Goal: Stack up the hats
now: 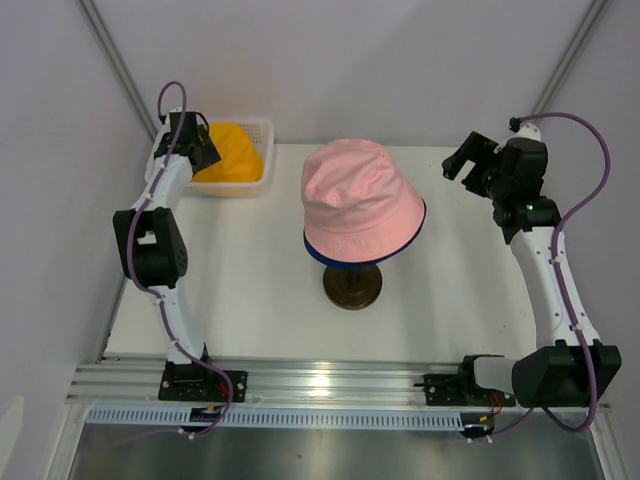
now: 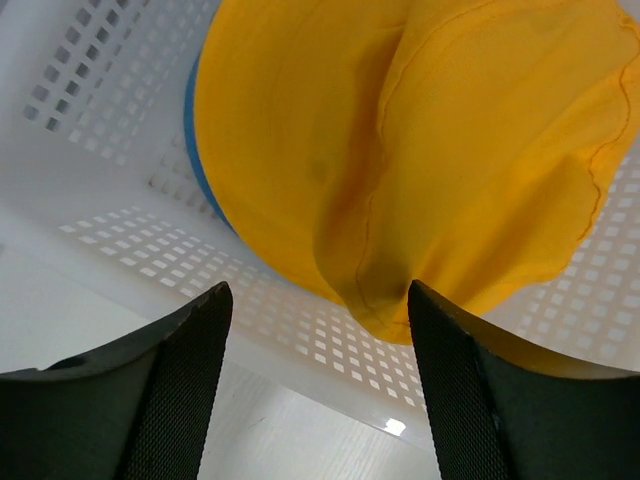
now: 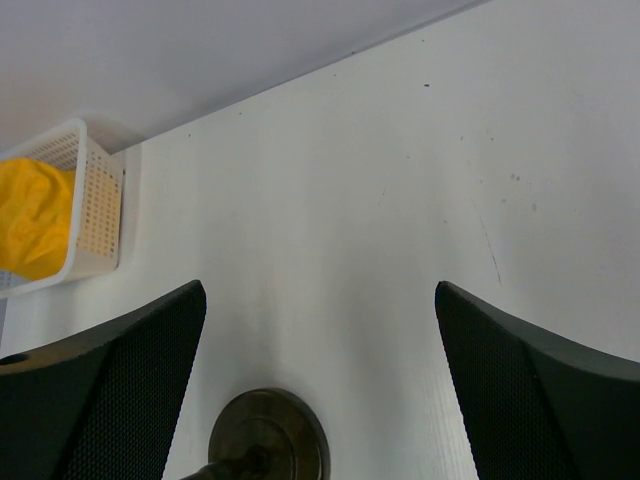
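A pink hat [image 1: 360, 200] sits on top of a dark blue hat whose brim [image 1: 325, 258] shows below it, both on a dark stand [image 1: 352, 285] mid-table. A yellow-orange hat [image 1: 232, 150] [image 2: 420, 150] lies crumpled in the white mesh basket [image 1: 262, 130], with a light blue hat [image 2: 200, 160] peeking from under it. My left gripper [image 1: 203, 150] [image 2: 320, 300] hangs open over the basket's near wall, a fold of the yellow hat just ahead of its fingertips, nothing between them. My right gripper [image 1: 462, 160] [image 3: 320, 295] is open and empty, raised at the right of the stand.
The basket [image 3: 95, 215] stands at the back left corner by the wall. The stand's round base [image 3: 268, 440] shows low in the right wrist view. Grey walls close in the table at the back and both sides; a metal rail runs along the near edge [image 1: 330, 380].
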Robot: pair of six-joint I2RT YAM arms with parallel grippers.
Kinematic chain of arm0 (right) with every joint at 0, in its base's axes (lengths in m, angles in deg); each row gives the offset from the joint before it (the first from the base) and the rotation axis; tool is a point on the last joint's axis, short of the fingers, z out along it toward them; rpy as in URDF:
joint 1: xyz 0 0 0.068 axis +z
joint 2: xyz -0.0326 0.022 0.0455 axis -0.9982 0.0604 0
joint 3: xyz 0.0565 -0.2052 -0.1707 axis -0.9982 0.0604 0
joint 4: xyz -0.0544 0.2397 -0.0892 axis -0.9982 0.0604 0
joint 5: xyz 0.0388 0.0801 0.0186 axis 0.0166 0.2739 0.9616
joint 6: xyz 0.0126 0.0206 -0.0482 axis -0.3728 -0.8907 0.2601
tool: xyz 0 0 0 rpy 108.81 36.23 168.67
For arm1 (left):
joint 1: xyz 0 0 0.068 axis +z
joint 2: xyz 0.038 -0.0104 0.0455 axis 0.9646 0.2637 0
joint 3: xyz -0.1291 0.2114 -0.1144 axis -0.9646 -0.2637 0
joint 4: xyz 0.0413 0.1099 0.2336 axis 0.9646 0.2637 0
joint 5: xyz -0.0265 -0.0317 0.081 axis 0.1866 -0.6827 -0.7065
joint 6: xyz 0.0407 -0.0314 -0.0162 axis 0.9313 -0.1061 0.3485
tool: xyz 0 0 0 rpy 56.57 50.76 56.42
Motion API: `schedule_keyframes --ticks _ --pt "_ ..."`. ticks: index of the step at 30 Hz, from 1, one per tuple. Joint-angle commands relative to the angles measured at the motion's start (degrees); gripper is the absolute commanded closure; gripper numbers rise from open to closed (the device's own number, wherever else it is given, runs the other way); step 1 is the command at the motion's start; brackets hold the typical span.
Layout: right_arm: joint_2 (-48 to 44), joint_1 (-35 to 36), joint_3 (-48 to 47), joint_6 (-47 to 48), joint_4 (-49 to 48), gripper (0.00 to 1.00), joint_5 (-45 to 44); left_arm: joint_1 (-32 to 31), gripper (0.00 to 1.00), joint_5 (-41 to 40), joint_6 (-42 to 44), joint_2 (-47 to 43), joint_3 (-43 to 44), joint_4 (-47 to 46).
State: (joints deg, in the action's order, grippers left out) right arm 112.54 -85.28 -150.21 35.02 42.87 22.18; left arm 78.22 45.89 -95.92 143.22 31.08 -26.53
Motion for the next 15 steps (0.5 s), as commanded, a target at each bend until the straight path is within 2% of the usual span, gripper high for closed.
schedule_keyframes --ticks 1,6,9,10,11,15 --pt "0.0 -0.4 -2.7 -0.7 -3.4 0.01 0.7 0.4 0.28 4.5 -1.9 -0.6 -1.0 -6.7" --pt "-0.5 -0.3 -1.7 -1.4 -5.1 0.01 0.9 0.7 0.51 4.9 -3.8 -0.2 -1.5 -10.6" --pt "-0.5 -0.4 -0.8 -2.8 -5.4 0.01 2.0 0.9 0.76 7.0 -4.8 0.1 -1.4 -12.8" --pt "-0.5 -0.5 -0.7 -3.0 -5.2 0.00 2.5 1.0 0.93 8.1 -4.8 0.1 -0.3 -12.7" --pt "-0.6 -0.5 -0.7 -3.1 -5.0 0.00 3.0 0.9 0.99 9.9 -4.8 0.1 0.4 -11.8" --pt "-2.3 -0.5 -0.6 -3.9 -4.1 0.01 2.3 0.8 0.99 15.0 -4.9 -5.0 1.2 -8.9"
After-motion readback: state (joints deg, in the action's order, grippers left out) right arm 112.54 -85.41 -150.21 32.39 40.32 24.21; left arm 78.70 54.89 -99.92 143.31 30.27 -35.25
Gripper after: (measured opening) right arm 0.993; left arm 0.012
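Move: The yellow hat's middle lies about 5 cm ahead of the open left hand, 4 cm to its right and 4 cm below. The white basket around that hat is centred some 4 cm ahead, straight in line and 5 cm below. The pink hat on the stand sits roughly 22 cm back, 29 cm right and 17 cm above. From the right hand the yellow hat is about 18 cm ahead, 43 cm left, 19 cm below. Left fingers shut fully on the yellow hat's near edge, easing 3 cm forward, then slightly right and up. ##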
